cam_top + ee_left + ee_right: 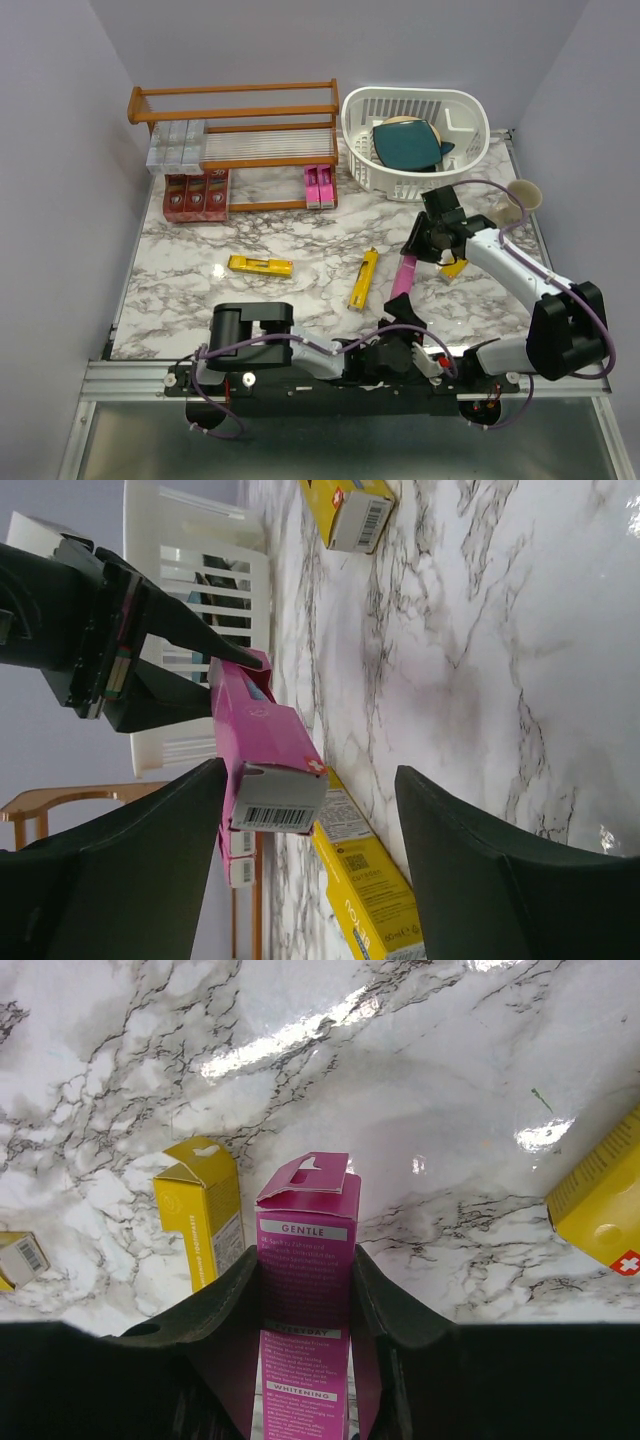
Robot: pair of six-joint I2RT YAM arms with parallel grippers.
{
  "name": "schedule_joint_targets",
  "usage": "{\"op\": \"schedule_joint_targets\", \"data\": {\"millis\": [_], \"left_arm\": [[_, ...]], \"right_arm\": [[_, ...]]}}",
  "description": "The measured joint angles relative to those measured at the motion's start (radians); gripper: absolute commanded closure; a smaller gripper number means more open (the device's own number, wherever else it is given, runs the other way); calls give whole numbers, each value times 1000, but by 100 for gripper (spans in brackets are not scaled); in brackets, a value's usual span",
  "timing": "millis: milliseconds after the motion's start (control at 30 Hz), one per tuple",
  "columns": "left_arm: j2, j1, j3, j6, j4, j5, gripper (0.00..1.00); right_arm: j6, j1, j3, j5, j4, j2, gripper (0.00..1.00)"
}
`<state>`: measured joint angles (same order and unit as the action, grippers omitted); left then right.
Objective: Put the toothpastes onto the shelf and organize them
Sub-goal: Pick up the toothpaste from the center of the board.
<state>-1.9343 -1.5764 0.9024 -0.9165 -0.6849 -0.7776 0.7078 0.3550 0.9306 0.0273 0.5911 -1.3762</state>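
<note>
My right gripper (305, 1255) is shut on a magenta toothpaste carton (306, 1230), gripping its upper part while it slants down toward the near edge (403, 277). In the left wrist view, the carton's barcode end (275, 805) sits between the fingers of my open left gripper (308, 780), close to one finger, with a wide gap to the other. Three yellow cartons lie on the marble (260, 265), (363, 280), (453, 268). The wooden shelf (235, 92) holds silver cartons (177, 143), red ones (196, 195) and pink ones (319, 186).
A white slotted basket (362, 110) with a teal object stands at the back right. A pale cup (525, 195) sits near the right edge. Walls close in the left, right and back sides.
</note>
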Motion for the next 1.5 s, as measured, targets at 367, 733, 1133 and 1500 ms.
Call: {"op": "schedule_joint_targets", "data": {"millis": [367, 733, 1133, 1500], "left_arm": [[-75, 37, 40, -138, -109, -101, 35], [-114, 54, 40, -227, -188, -147, 56], [-104, 52, 38, -209, -202, -158, 62], [50, 66, -32, 13, -134, -166, 65]], "right_arm": [[7, 7, 0, -23, -4, 32, 70], [11, 13, 0, -45, -6, 34, 68], [24, 17, -32, -53, -33, 95, 32], [32, 17, -107, -58, -165, 338, 14]]}}
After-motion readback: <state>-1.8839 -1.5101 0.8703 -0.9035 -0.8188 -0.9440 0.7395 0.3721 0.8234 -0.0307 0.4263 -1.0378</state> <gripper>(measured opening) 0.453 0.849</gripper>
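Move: The pink toothpaste hangs in the right hand's closed fingers, its near end sticking out back. Its middle is about 8 cm straight ahead of the open left hand and 1 cm higher; from the right hand it lies some 3 cm back, 1 cm left and 1 cm below. On the board, roughly 8 cm below the left hand, the middle yellow toothpaste is 5 cm ahead and 7 cm left, the right yellow one 7 cm ahead and 13 cm right. The left fingers close around the near end of the pink toothpaste after the hand slides about 4 cm forward, turning slightly counter-clockwise, while the right hand keeps its hold and eases a little left and up. Then the right fingers open and that hand pulls away upward, some 7 cm, fingertips swinging forward; the left hand, keeping its pinch, starts up and left, about 2.5 cm each. ##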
